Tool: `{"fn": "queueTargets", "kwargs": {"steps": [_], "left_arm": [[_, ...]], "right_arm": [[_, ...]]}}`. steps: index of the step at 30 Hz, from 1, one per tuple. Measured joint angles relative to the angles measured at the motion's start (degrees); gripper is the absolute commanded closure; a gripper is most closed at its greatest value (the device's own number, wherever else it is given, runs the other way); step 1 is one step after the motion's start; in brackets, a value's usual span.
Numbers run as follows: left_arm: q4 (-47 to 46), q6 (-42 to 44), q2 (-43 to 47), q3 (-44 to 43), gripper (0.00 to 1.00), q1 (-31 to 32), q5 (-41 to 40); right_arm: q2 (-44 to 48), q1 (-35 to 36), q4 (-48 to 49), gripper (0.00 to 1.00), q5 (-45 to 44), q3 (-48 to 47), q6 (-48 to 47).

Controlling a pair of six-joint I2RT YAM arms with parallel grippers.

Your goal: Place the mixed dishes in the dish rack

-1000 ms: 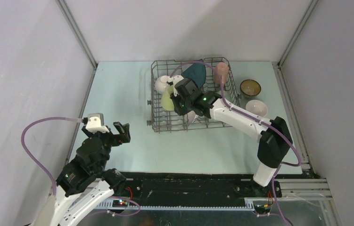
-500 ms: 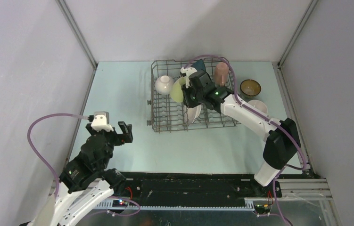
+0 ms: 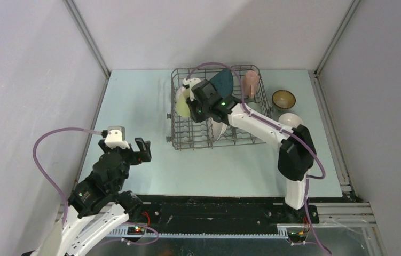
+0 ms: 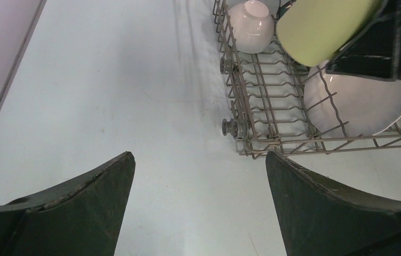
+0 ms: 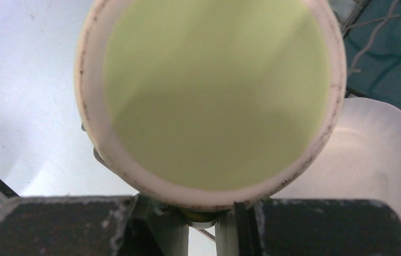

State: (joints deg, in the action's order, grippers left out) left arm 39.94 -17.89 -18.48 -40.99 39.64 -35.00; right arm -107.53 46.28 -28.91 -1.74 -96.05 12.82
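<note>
My right gripper (image 3: 191,104) is shut on the handle of a pale green mug (image 3: 183,107), holding it tilted over the left rear of the grey wire dish rack (image 3: 179,140). The right wrist view is filled by the base of the pale green mug (image 5: 214,90), its handle pinched in my right gripper (image 5: 209,213). In the rack stand a white bowl (image 4: 250,25), a white round plate (image 4: 363,104), a dark teal plate (image 3: 222,81) and a pink mug (image 3: 250,81). My left gripper (image 4: 198,160) hangs open over bare table, left of the rack.
A brown bowl (image 3: 283,98) and a white bowl (image 3: 290,118) sit on the table right of the rack, near the right wall. The right arm stretches across the rack's front right part. The left arm stays near the front left.
The right gripper has carried the pale green mug from the rack's middle toward its rear, then left to the rear left part. The left gripper shifted slightly, then held still.
</note>
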Motion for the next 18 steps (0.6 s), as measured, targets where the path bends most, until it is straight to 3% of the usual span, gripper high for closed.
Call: {"fn": "queueTargets", "kwargs": {"steps": [18], "left_arm": [[-0.1, 0.0, 0.0, 0.0, 0.0, 0.0, 1.0]], "right_arm": [[-15.1, 1.4, -6.5, 1.0, -9.5, -10.5, 0.2]]}}
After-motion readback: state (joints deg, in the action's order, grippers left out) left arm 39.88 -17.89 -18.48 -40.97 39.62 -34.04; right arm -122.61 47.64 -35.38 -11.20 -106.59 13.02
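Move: The green mug, already held upside down by its handle, is bound for the left-hand section of the dish rack: that spot lies about 5 cm ahead of the right hand, 4 cm left and 9 cm below. Around that spot, the upturned white bowl sits 8 cm farther out, the leaning white plate about 7 cm nearer and 12 cm right, and the teal plate about 11 cm beyond and 14 cm right. From the left hand the spot is roughly 18 cm ahead, 13 right, 15 below. The green mug is lowered, base up, into the left part of the rack just short of the white bowl, the right fingers keeping their pinch on its handle. The right hand sinks about 7.5 cm, drifting some 3 cm forward mostly late in the descent, while it tilts roughly 15 degrees with its left side dipping. ##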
